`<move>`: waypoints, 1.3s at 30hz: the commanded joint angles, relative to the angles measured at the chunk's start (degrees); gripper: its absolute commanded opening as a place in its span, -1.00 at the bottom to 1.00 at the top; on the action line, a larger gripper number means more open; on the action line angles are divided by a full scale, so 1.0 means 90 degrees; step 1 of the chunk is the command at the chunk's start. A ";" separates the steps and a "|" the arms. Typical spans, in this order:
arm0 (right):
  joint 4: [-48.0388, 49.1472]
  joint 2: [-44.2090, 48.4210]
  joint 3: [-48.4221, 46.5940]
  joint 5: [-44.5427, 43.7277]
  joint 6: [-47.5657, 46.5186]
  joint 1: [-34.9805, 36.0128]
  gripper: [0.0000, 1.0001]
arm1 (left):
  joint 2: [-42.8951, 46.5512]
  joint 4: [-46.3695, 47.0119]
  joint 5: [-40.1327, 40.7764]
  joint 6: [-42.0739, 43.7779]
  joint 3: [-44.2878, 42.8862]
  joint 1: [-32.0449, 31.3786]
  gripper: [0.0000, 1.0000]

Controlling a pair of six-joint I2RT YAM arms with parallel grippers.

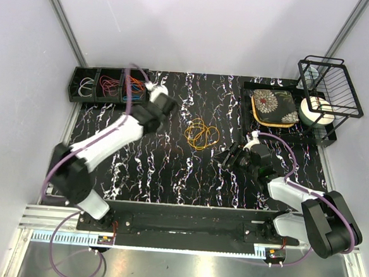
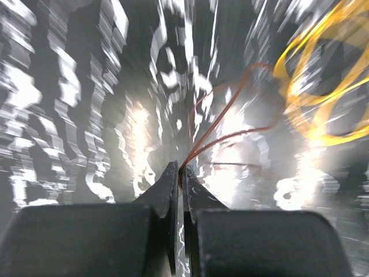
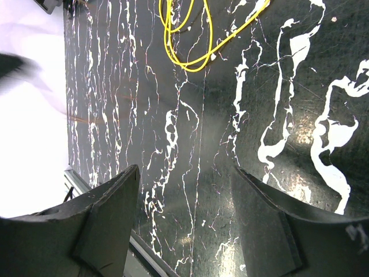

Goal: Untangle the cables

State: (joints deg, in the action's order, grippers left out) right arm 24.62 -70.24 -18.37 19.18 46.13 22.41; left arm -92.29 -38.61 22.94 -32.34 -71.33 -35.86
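A bundle of orange cable loops (image 1: 202, 134) lies on the black marbled mat, also showing in the left wrist view (image 2: 323, 86) and the right wrist view (image 3: 187, 49). My left gripper (image 1: 166, 103) is left of the bundle; its jaws (image 2: 183, 171) are shut on a thin red cable (image 2: 228, 109) that loops out ahead of them. That view is blurred. My right gripper (image 1: 229, 156) is open and empty (image 3: 184, 190), just above the mat and right of and nearer than the orange loops. Whitish (image 1: 86, 88), red (image 1: 109, 83) and blue-and-orange (image 1: 135, 84) cables lie in a bin.
A black three-compartment bin (image 1: 71, 86) stands at the mat's back left. At the back right are a black tray (image 1: 246, 114) with a floral pad (image 1: 274, 107), and a wire rack (image 1: 331, 85) over a white roll (image 1: 317, 111).
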 commanded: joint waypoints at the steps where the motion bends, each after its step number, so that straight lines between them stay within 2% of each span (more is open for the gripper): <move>1: 0.0252 0.0128 -0.0049 0.0086 -0.0057 -0.0039 0.40 | 0.1141 -0.0543 0.0722 0.0341 -0.0921 0.0447 -1.00; 7: 0.0253 0.0158 -0.0039 0.0086 -0.0057 -0.0039 0.41 | 0.1641 -0.0768 0.0888 0.0722 -0.1624 0.1131 -1.00; 15: 0.0253 0.0206 -0.0019 0.0086 -0.0047 -0.0039 0.41 | 0.1641 -0.0759 0.0938 0.0849 -0.1967 0.1981 -1.00; 24: 0.0331 0.0236 0.0029 0.0115 -0.0057 -0.0049 0.41 | 0.0852 -0.0544 0.0675 0.0693 -0.2513 0.3513 -1.00; 32: 0.0360 0.0226 0.0029 0.0164 -0.0096 -0.0049 0.41 | 0.0070 -0.0368 0.0411 0.0342 -0.3216 0.4422 -1.00; 39: 0.0389 0.0197 0.0020 0.0232 -0.0106 -0.0049 0.41 | -0.0340 0.0022 0.0381 0.0087 -0.3587 0.4667 -1.00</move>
State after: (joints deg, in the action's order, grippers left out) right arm 25.47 -69.36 -18.09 20.51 46.11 22.37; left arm -93.89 -43.55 27.53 -29.58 -98.80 5.30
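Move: The left gripper already holds the brown cable. The tray's left compartment, with the white cable in it, lies about 32 cm to its left, 19 cm ahead and 10 cm below. The pink-cable compartment is about 23 cm left and 19 cm ahead; the yellow cable lies about 10 cm to the right, 4 cm ahead and 11 cm below. From the right hand, the left compartment is some 47 cm left and 25 cm ahead. Keep the left fingers shut on the brown cable and lift it fast, about 18 cm, already drifting left. Then carry it high and level leftward, some 28 cm in all, with about 10 cm forward, towards the tray's left compartment. Swing the wrist counter-clockwise some 40 degrees on the way and tip the fingers up from their steep downward slant. ##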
